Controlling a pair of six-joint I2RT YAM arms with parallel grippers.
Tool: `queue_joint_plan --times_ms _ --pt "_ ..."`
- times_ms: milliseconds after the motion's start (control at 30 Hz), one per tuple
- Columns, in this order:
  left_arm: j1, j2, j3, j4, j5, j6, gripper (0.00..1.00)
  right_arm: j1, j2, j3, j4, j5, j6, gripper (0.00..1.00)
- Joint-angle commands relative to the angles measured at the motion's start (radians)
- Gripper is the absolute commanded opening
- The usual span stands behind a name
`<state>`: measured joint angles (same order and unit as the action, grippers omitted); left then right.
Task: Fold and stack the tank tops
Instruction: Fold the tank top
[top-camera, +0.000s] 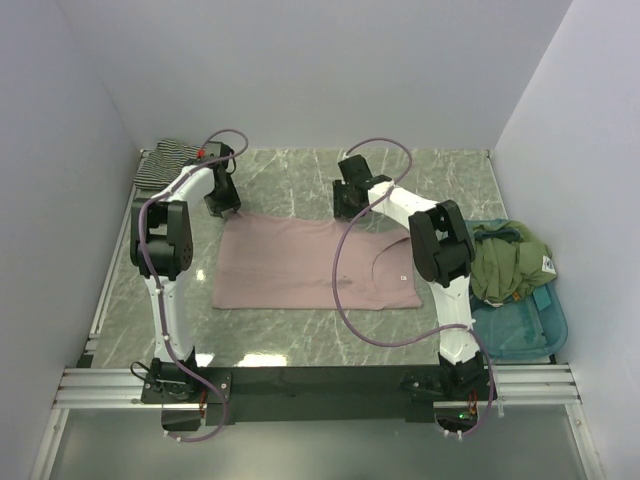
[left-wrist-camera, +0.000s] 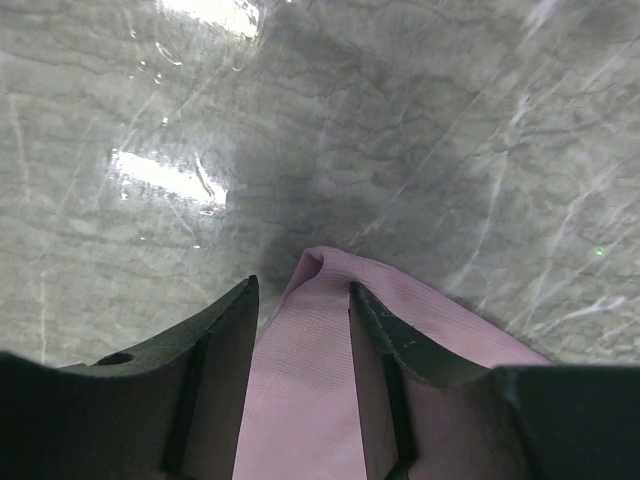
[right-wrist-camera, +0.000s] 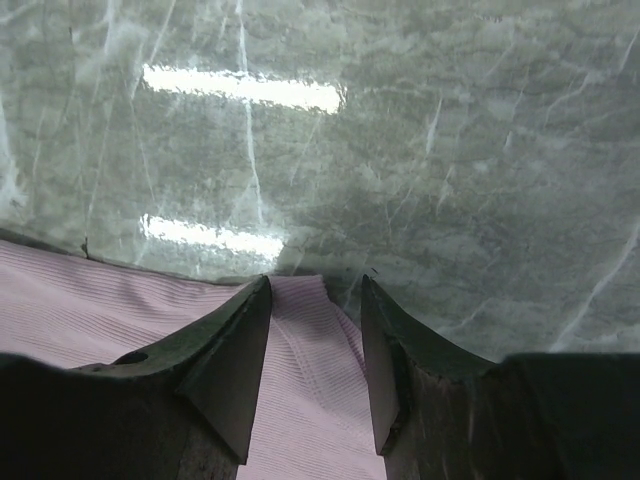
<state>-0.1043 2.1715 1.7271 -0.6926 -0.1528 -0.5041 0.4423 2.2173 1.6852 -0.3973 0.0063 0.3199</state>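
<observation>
The mauve-pink tank top (top-camera: 300, 265) lies spread flat in the middle of the marble table (top-camera: 300, 175). My left gripper (top-camera: 225, 205) stands at its far left corner. In the left wrist view the left gripper (left-wrist-camera: 302, 290) is open, and that pink corner (left-wrist-camera: 300, 380) runs between the spread fingers, slightly humped at its tip. My right gripper (top-camera: 347, 208) stands at the top's far edge, right of centre. The right wrist view shows the right gripper (right-wrist-camera: 316, 285) open as well, straddling a strip of pink fabric (right-wrist-camera: 310, 380). The striped tank top (top-camera: 168, 160) lies folded in the far left corner.
A teal tray (top-camera: 530, 330) sits at the right edge of the table, and an olive-green garment (top-camera: 510, 262) is heaped on its far part. White walls close in the table on the left, back and right. Purple cables loop over both arms.
</observation>
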Motion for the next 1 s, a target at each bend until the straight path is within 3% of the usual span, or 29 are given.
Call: queue_joint_plan --times_ms 0,267,600,967 --pt "0.005 0.008 0.043 0.01 0.035 0.018 0.47 -0.005 0.002 0.045 -0.006 -0.002 -0.01 0.48" --pt "0.015 0.013 0.042 0.022 0.038 0.01 0.44 -0.008 -0.025 0.019 0.002 0.004 -0.008 0.42" --pt "0.025 0.014 0.043 0.044 0.048 0.009 0.37 -0.025 -0.042 0.024 0.006 -0.003 0.004 0.17" --pt "0.028 -0.016 0.028 0.1 0.073 0.012 0.25 -0.027 -0.059 0.05 0.015 -0.031 0.018 0.12"
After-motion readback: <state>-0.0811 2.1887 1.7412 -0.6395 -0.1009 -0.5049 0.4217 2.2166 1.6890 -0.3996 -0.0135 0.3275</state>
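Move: Each open hand straddles its own part of the folded tank top's far edge: the left hand has the far left corner right under its fingertips, about 1 cm down. The striped stack is roughly 13 cm ahead and 14 cm left of that hand. The right hand has the peak of the far edge about 1 cm below; from it the curved armhole lies some 12 cm back and 13 cm to the right. Both hands pinch the cloth at the tank top's far edge. The right fingers close nearly shut on the peak almost on the spot, shifting only about half a centimetre right and forward; the left fingers narrow to roughly half their opening around the corner, dipping slightly first, then creeping some 1.5 cm forward with a very slight upward tilt. ##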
